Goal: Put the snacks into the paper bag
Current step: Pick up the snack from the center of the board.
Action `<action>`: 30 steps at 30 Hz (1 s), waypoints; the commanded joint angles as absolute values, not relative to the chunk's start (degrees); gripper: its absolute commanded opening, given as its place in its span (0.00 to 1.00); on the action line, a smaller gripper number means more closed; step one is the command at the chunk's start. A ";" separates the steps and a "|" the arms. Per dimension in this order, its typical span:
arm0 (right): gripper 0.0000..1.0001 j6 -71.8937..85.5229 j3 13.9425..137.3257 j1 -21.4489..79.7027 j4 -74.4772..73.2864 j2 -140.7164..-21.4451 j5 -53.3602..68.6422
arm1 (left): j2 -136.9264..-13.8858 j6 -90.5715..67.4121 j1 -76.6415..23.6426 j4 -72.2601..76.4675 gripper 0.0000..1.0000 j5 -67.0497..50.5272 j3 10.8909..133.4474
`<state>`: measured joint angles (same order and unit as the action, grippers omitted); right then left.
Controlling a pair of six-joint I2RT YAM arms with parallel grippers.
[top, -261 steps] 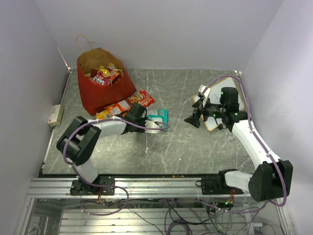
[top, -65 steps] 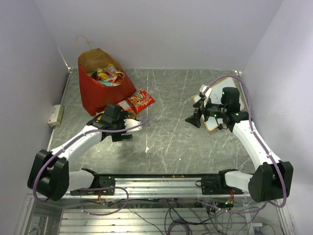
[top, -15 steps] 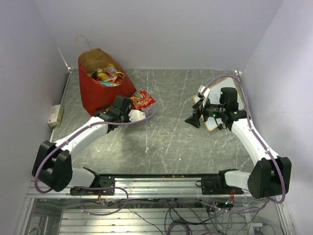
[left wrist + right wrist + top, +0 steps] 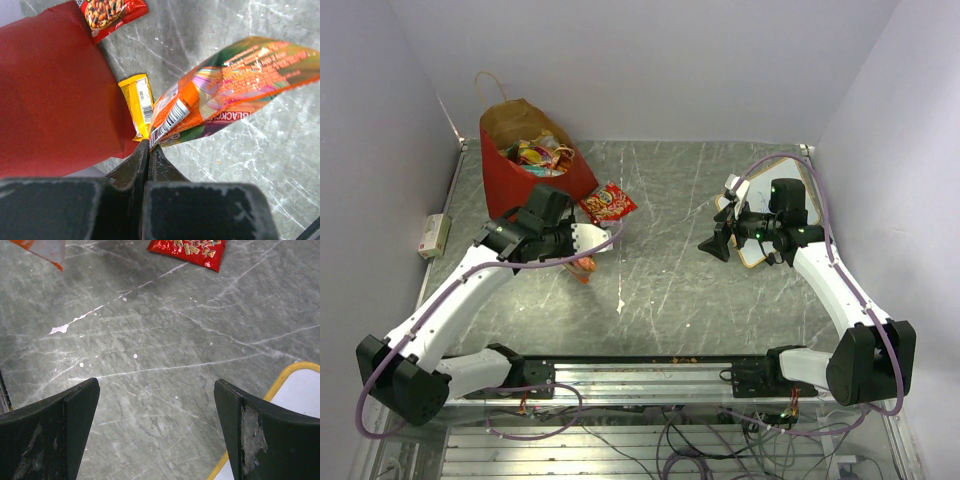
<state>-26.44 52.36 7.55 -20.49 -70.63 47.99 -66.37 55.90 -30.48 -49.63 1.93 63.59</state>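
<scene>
The red paper bag [image 4: 525, 175] stands at the back left, open, with several snacks inside. My left gripper [image 4: 577, 249] hangs just in front of it, shut on the corner of an orange multicolour packet [image 4: 235, 82] that dangles above the table [image 4: 584, 268]. In the left wrist view the fingers [image 4: 149, 148] pinch its barcode end next to the paper bag's wall [image 4: 55, 95]. A yellow packet [image 4: 138, 100] lies against the bag's base. A red packet [image 4: 607, 203] lies flat to the bag's right. My right gripper [image 4: 716, 245] hovers open over bare table, holding nothing.
A white board with a yellow-orange edge [image 4: 765, 215] lies under the right arm, its corner also in the right wrist view [image 4: 300, 400]. A white box [image 4: 434, 235] sits at the table's left edge. Walls close in left, right and behind.
My left gripper has shut on the orange multicolour packet beside the bag and raised it off the table, swinging slightly left. The right arm has not moved.
</scene>
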 commanded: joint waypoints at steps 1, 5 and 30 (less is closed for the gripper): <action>0.98 -27.12 52.56 7.20 -20.34 -69.93 47.90 | -64.10 53.27 -30.92 -53.45 0.07 -3.67 67.60; 0.98 -27.08 52.25 7.13 -20.07 -69.32 47.79 | -63.59 50.45 -30.92 -54.11 0.07 -5.88 69.53; 0.98 -27.61 52.73 6.85 -20.38 -70.05 46.67 | -64.69 32.63 -24.22 -57.75 0.07 9.90 95.99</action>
<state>-26.96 52.36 7.18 -20.47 -70.17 46.89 -65.45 36.25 -28.36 -57.47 7.49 90.67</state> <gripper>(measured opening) 0.983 0.069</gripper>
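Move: The left gripper already holds the orange snack bag by one end, clear of the table. The paper bag's mouth lies about 20 cm ahead, 6 cm to the left and 8 cm higher. On the table, some 17 cm below the hand, are the yellow packet, 8 cm ahead and 5 cm left, and the red snack, 18 cm ahead and 14 cm right. From the idle right hand, the paper bag's mouth is roughly 18 cm ahead, 43 cm left and 9 cm up. Keep the left gripper shut on the end of the orange snack bag and raise it about 16 cm, nearly straight up in front of the paper bag, climbing gently at first, then faster. As it climbs, swing the wrist some 20 degrees counter-clockwise, drop the hand's left side and tip the fingers less steeply down; finish by easing about 3 cm left, after a slight drift right. ##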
